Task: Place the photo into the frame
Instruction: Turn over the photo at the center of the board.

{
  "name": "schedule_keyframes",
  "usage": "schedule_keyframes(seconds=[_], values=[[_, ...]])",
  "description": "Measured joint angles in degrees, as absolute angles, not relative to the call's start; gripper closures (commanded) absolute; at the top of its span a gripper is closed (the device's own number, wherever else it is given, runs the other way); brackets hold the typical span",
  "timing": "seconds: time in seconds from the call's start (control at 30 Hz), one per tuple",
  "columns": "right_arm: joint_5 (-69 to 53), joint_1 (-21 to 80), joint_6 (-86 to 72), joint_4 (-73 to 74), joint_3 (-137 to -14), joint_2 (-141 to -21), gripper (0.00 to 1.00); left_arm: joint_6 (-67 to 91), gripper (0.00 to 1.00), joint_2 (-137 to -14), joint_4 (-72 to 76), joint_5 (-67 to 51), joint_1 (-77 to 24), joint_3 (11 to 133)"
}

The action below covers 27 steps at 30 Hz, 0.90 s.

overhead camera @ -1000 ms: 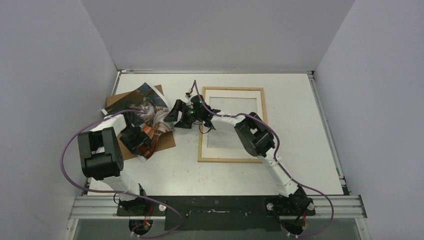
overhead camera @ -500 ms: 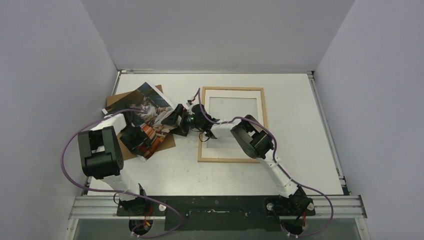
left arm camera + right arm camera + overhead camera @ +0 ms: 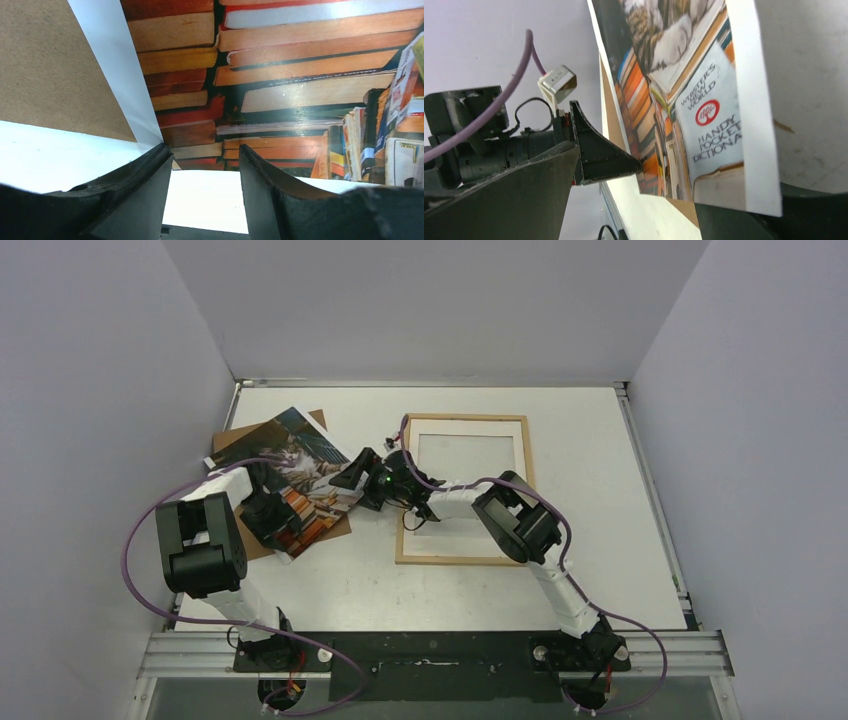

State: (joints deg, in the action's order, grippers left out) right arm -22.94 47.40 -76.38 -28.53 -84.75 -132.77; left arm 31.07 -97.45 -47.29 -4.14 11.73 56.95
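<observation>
The photo (image 3: 300,472) lies print side up at the table's left, partly over a brown backing board (image 3: 236,433). Its stacked books fill the left wrist view (image 3: 280,75). My left gripper (image 3: 283,530) is open at the photo's near corner, its fingertips (image 3: 157,152) touching the printed edge with print and white showing between them. My right gripper (image 3: 356,478) is open at the photo's right edge. The white margin (image 3: 754,125) rests over its lower finger (image 3: 744,225), while the other finger (image 3: 524,190) stands well apart. The light wood frame (image 3: 465,421) lies flat at centre, with the right arm across its left side.
The backing board (image 3: 50,65) sticks out from under the photo on its left and near sides. The left arm's black finger (image 3: 599,155) shows in the right wrist view. Grey walls close in the white table (image 3: 600,490) on three sides.
My right gripper has shifted slightly at the photo's right edge and narrowed a little. The photo has settled flatter. The left gripper has stayed put.
</observation>
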Motion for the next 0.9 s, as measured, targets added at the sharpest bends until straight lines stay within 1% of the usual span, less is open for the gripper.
schedule_keyframes(seconds=[0.03, 0.2, 0.3, 0.47, 0.7, 0.77, 0.9], values=[[-22.11, 47.42, -76.29, -28.82, -84.60, -132.64, 0.24, 31.07, 0.50, -97.45, -47.31, -4.14, 11.73, 56.95], [-19.77, 47.64, -76.18, -30.17, -85.03, -132.79, 0.43, 31.07, 0.51, -97.45, -47.31, -4.14, 11.73, 56.95], [-19.14, 47.75, -76.14, -30.44, -85.32, -132.88, 0.51, 31.07, 0.51, -97.45, -47.33, -4.14, 11.73, 56.95], [-16.91, 48.05, -74.19, -29.50, -84.73, -132.84, 0.71, 31.14, 0.51, -97.41, -47.35, -4.12, 11.73, 56.95], [-14.31, 48.10, -69.65, -25.02, -83.33, -132.77, 0.95, 31.35, 0.51, -97.08, -47.46, -4.14, 11.73, 56.95], [-13.82, 48.10, -67.92, -23.88, -83.33, -132.66, 1.00, 31.44, 0.49, -96.82, -47.48, -4.36, 11.73, 56.95], [-12.82, 48.10, -63.88, -21.91, -83.33, -132.46, 1.00, 31.59, 0.46, -95.15, -48.16, -4.60, 11.66, 57.67]])
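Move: The right hand reaches leftward with open fingers around the photo's right corner, whose tip is roughly 2 cm to its right, 1 cm ahead and 3 cm lower. The board's middle, under the photo, lies about 14 cm left, 1 cm ahead and 8 cm down; the frame's middle is some 23 cm right, level with it and 8 cm down. From the left hand that corner is around 17 cm right, 9 cm ahead and slightly higher. Forward and slightly up by about a centimetre first, then down some 5 cm and a little to the right, the right hand closes its wide-open fingers almost shut, pinching the photo near its right corner, fingertips tipping further down. Late on, the left hand starts rising over the near end of the photo, its fingers staying half open. ##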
